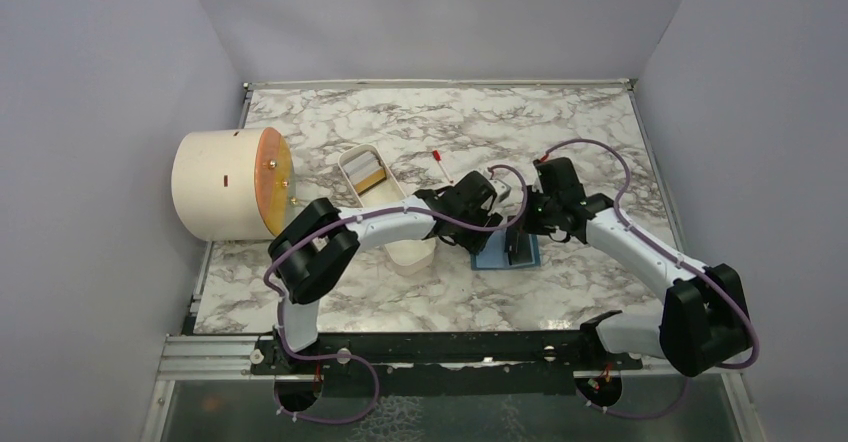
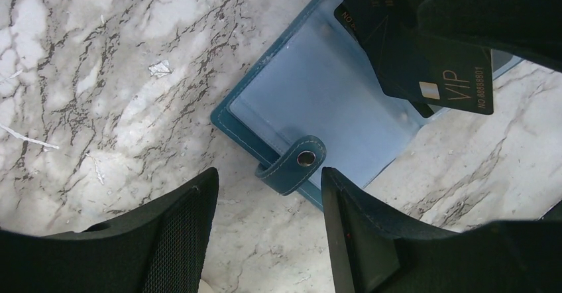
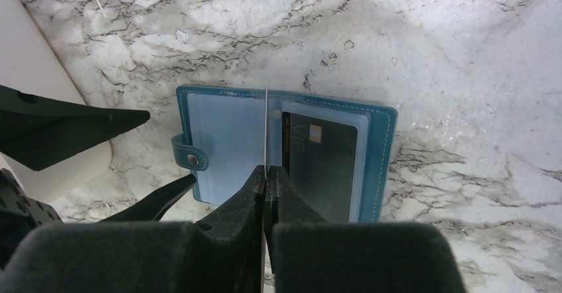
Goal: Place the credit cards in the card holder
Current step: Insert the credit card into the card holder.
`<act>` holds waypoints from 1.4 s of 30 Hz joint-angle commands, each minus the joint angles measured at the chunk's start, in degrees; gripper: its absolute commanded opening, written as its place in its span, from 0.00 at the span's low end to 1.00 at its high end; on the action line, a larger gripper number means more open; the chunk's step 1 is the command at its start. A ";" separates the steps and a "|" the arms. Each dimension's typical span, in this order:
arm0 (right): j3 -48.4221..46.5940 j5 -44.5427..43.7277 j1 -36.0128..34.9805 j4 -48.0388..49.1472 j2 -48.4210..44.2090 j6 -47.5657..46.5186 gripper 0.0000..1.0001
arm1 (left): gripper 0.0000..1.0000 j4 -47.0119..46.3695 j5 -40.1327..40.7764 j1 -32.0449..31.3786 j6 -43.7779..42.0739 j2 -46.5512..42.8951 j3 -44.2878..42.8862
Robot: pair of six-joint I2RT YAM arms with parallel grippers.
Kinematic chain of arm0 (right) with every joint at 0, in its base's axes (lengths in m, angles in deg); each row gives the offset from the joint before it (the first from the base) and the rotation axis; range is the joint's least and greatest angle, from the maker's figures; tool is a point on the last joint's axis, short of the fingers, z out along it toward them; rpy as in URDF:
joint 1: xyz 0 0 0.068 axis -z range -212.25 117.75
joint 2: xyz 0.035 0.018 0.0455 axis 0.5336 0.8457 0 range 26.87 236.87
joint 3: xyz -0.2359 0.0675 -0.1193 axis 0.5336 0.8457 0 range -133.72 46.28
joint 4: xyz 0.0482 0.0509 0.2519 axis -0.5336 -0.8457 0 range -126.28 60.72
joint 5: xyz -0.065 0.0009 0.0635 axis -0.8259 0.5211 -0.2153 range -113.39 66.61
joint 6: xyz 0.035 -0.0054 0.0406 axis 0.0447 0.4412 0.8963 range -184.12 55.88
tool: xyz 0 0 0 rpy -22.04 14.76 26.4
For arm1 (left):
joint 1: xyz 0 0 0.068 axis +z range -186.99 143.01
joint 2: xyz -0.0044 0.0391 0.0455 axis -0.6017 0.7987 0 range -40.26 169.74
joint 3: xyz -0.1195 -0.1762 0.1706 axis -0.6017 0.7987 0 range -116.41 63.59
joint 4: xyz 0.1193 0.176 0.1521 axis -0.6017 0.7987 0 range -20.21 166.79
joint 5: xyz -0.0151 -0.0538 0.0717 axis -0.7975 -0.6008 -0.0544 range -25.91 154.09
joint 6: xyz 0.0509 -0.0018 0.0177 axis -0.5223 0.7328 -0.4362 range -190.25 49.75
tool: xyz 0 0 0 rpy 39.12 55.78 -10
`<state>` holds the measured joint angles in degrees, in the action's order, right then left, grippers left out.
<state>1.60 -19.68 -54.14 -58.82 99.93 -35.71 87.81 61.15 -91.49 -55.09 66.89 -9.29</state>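
The teal card holder [image 3: 381,160] lies open on the marble, its snap strap [image 2: 301,160] pointing towards my left gripper. A dark grey VIP card [image 3: 325,164] lies in its right panel. My right gripper [image 3: 266,168] is shut on a second dark VIP card that stands edge-on above the holder. My left gripper [image 2: 265,177] hangs open over bare marble just beside the strap, holding nothing. A yellow-orange card [image 1: 366,174] rests in the white oval tray [image 1: 352,158].
A cream cylinder [image 1: 222,184] with a round orange face lies at the far left. A small red-tipped item [image 1: 437,156] sits behind the grippers. The left arm [image 1: 380,224] crosses over the near end of the tray. The two grippers are close together over the card holder [image 1: 492,257].
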 commanded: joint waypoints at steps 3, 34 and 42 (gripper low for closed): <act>3.11 4.48 2.22 5.44 -0.45 0.44 0.01 | 0.60 -2.75 0.52 -0.26 1.31 2.62 -0.47; 14.57 17.38 8.37 15.48 -3.76 5.61 0.01 | 0.00 -2.13 5.56 0.96 4.10 4.88 -0.08; 16.54 22.89 10.24 16.56 -4.44 6.83 0.01 | 0.00 -4.36 4.98 3.19 6.60 3.28 3.13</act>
<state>16.94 -1.59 -44.76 -44.26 96.06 -29.86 82.92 64.72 -89.75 -49.91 70.80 -8.48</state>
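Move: The strap on the card holder's left edge lies about 3 cm below my open left hand, 1 cm ahead and 1 cm right. From that hand, the holder's right pocket is some 10 cm right, 1 cm ahead and 3 cm down; the held card is about 7 cm right, 1 cm ahead, at its height. From my right hand, already gripping that card, the pocket is about 3 cm back, 2 cm right and 5 cm down. I lower my left hand about 2.5 cm to the holder's left edge and close its fingers nearly shut, pinching it at the strap, then ease forward with a small counter-clockwise turn. Meanwhile my right hand keeps its grip on the card and works down and back in short dips, about 3 cm lower in all, rolling some 20 degrees so its fingertips point more to the left and the card leans over the right pocket. ##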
